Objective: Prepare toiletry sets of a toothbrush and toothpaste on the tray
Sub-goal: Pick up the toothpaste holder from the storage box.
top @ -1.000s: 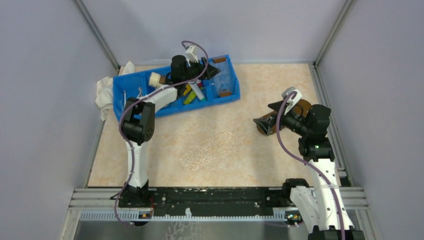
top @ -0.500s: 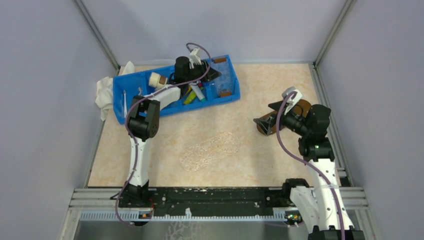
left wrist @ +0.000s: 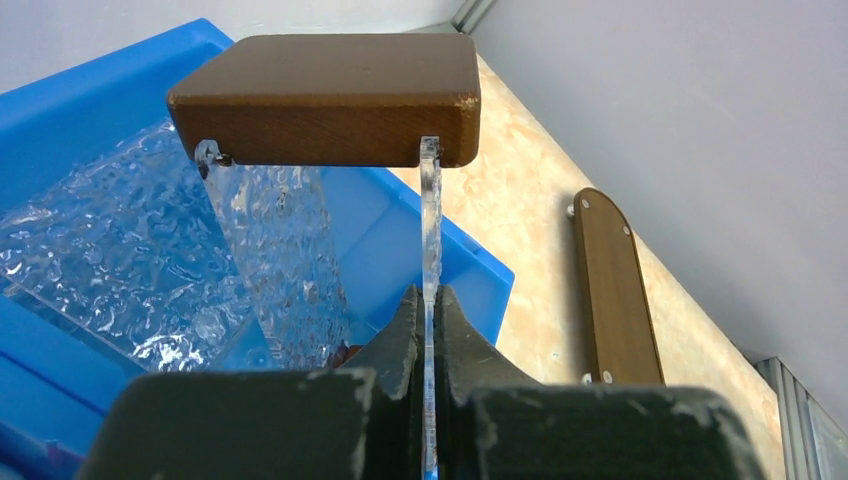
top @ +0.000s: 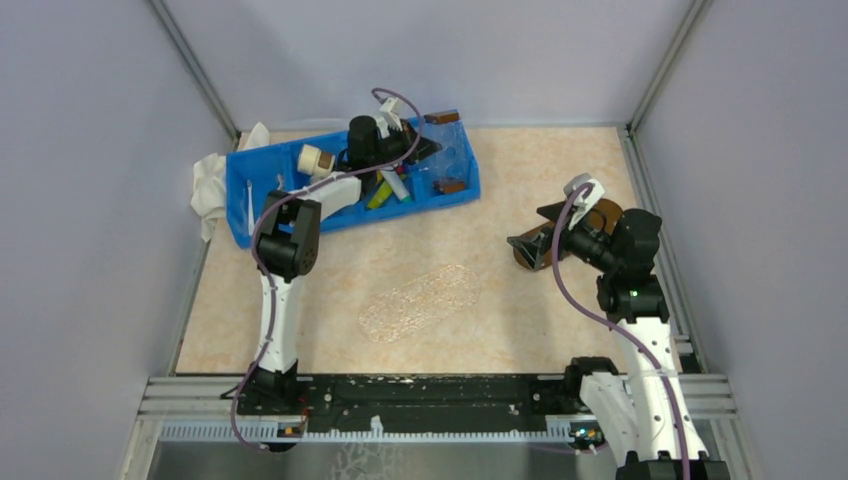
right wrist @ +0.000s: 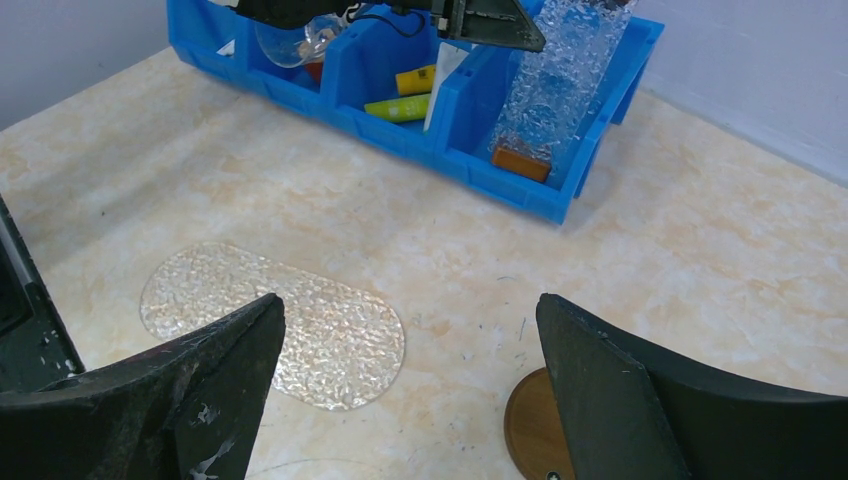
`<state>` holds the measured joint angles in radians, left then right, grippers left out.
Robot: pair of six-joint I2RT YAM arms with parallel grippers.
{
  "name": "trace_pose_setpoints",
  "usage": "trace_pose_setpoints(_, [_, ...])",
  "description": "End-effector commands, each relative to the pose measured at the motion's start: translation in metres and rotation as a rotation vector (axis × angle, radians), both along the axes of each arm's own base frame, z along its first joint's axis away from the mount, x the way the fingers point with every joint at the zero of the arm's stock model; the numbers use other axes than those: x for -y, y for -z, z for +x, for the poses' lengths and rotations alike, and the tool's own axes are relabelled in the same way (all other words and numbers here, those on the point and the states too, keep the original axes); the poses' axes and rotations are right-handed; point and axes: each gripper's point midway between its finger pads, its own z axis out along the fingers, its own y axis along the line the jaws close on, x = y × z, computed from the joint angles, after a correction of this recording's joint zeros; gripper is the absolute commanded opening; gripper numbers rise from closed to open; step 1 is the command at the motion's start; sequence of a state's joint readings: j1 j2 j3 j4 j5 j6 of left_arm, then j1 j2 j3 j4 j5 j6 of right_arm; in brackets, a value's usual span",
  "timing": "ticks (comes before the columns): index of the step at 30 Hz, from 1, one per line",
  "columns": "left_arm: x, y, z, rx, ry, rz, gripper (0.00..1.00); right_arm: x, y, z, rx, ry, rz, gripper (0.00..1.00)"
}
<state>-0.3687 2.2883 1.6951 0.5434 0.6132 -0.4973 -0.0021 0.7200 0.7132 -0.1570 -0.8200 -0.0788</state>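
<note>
A clear tray with wooden ends (top: 441,117) stands on end in the right compartment of the blue bin (top: 258,158). My left gripper (left wrist: 428,300) is shut on its thin clear wall (left wrist: 430,215), just below the upper wooden end (left wrist: 325,98). Yellow and green toothpaste tubes (right wrist: 403,107) lie in the middle compartment. A thin white toothbrush (top: 248,205) lies in the left one. My right gripper (right wrist: 410,390) hangs open and empty over the table at the right (top: 535,245).
A clear textured oval plate (top: 420,300) lies mid-table. A brown wooden oval (right wrist: 535,430) rests under the right gripper. A white cloth (top: 208,185) lies left of the bin, and a round cup (top: 315,157) sits inside it. Grey walls enclose three sides.
My left gripper has closed from open onto the tray's clear wall, and its arm has shifted a little right. The tray's upper wooden end has shifted slightly. The right arm has not moved.
</note>
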Motion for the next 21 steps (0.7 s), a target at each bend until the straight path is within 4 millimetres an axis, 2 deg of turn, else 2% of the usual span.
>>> trace_pose_setpoints(1, [0.000,-0.068,-0.016,0.205,0.039,-0.069,0.00,-0.001,-0.011,0.000,0.062,-0.009,-0.009,0.96])
trace_pose_setpoints(8, [-0.003,-0.100,-0.033,0.278,0.051,-0.109,0.00,-0.002,-0.011,0.000,0.060,-0.013,-0.007,0.96])
trace_pose_setpoints(21, [-0.013,-0.135,-0.078,0.316,0.070,-0.246,0.00,-0.009,-0.008,-0.003,0.033,-0.058,0.023,0.96])
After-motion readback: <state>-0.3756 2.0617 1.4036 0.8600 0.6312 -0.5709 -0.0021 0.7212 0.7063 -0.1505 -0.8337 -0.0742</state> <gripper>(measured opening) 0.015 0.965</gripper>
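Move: The toothpaste holder is already pinched in the left hand by one clear wall, its middle about 2 cm ahead and 2 cm right of the hand point, roughly 1 cm lower. From that hand, the white tube lies some 11 cm left, 3 cm back and 5 cm below. The clear oval tray is about 28 cm back, 4 cm left and 8 cm below. From the idle right hand the holder is around 31 cm ahead, 16 cm left and 11 cm down. The toothpaste holder, still pinched by its clear wall in the left hand's shut fingers, is carried up about 7 cm out of the storage box's right-hand compartment and drawn back some 5 cm towards the robot. The hand starts off back almost level, then climbs faster, and its fingertips tip upward by about 10 degrees. ##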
